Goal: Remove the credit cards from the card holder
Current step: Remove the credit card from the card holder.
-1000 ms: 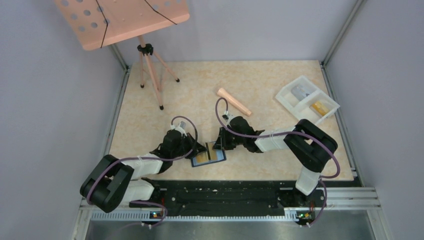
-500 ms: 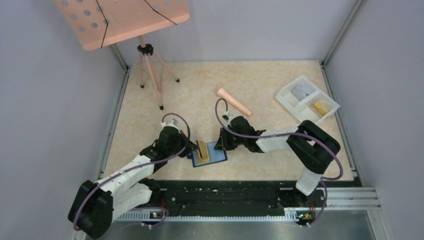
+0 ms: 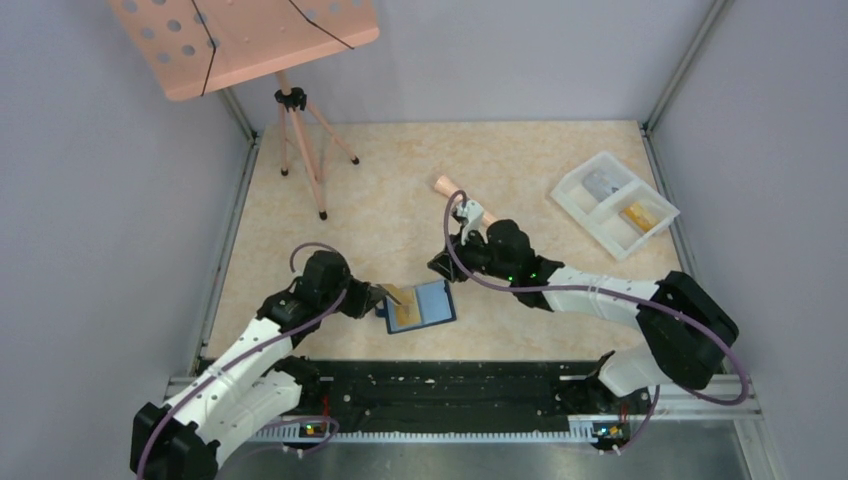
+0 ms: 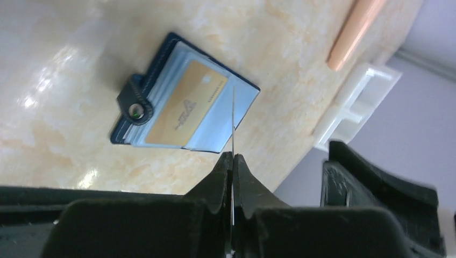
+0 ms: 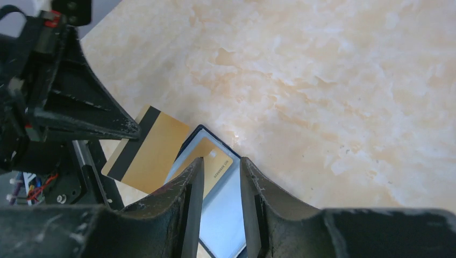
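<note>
The dark navy card holder [image 3: 428,302] lies open on the table, lighter blue pockets up, its closing tab [image 4: 133,102] to one side. A tan-gold credit card [image 4: 185,105] still sits in its pocket. My left gripper [image 4: 233,157] is shut on a second tan-gold credit card [image 5: 144,151] with a black stripe, held clear of the holder's left side and seen edge-on in the left wrist view. My right gripper [image 5: 221,164] hovers open above the holder's far edge, with nothing between its fingers [image 5: 248,185].
A white two-compartment tray [image 3: 574,192] stands at the back right with items inside. A peach cylinder [image 3: 478,209] lies behind my right arm. A peach music stand on a tripod [image 3: 300,140] stands at the back left.
My left gripper drew the gold card leftward out of the holder. My right gripper came off the holder, opened a little and pulled back toward the far side.
</note>
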`<state>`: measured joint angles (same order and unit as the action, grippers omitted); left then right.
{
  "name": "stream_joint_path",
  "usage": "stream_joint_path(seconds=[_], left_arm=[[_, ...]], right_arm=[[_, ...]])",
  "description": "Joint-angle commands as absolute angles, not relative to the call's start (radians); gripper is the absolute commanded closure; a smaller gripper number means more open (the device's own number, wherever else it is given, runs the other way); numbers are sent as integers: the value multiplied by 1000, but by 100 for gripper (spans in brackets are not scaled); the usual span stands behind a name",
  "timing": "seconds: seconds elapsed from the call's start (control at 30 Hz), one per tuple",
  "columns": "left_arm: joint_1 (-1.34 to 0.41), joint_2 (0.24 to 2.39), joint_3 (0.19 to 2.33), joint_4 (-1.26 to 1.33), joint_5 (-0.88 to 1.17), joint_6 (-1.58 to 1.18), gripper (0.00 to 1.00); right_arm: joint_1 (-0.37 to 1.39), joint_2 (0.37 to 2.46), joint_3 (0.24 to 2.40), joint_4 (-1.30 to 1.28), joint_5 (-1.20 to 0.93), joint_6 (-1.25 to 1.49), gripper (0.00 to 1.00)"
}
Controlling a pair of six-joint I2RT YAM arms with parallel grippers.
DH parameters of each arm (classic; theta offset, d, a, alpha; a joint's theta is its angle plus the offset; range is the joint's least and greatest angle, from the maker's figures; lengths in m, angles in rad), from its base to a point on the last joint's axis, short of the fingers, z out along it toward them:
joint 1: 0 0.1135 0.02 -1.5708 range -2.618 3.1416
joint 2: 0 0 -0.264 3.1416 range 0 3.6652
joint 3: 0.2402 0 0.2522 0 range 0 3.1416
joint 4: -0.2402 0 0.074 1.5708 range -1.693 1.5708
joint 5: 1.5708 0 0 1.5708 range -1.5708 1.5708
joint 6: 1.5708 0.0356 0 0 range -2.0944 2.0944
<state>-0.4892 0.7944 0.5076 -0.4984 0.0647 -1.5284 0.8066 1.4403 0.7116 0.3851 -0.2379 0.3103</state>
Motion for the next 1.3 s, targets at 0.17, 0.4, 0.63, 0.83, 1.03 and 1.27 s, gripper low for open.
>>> stream_joint_path(seconds=[0.17,0.4,0.63,0.83,1.03,1.27], left_arm=[[-478,683,466,-562,191,-1891,100],[-476,628,467,-626,133,-1914,100],[-477,623,500,-713,92,-1920,100],[-478,619,499,-710,97,-1926,100],[-478,626,500,-693,120,-1920,100],[-478,622,481,-671,129,-1932,100]], right_arm=[[811,1318,509,771,-314,94,68],[845,1315,524,751,-379,20,68],[994,1339,547,717,-318,-211,68],[1043,1374,571,748,-318,-264,71],[1090,1418,607,720,-325,-335,71],[1138,1467,658,660,-298,-403,70]])
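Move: The gold credit card is already pinched along its black-striped edge in the left fingers, its middle about 1 cm ahead of that hand, 1 cm right and 2 cm below. From the right hand the card lies roughly 8 cm left, 5 cm back and 4 cm lower. The open card holder lies 7 cm back, 4 cm left and 12 cm below the right hand; the peach tube is 13 cm ahead, 7 cm right and 13 cm below that hand. The card stays pinched in the left fingers and is drawn back about 3 cm towards the base, then held still as that wrist turns. Towards it the right hand, fingers part-open throughout, swings back some 10 cm and left 6 cm over the card holder, first mostly back, then left too, rolling and turning counter-clockwise until it points left at the card. ##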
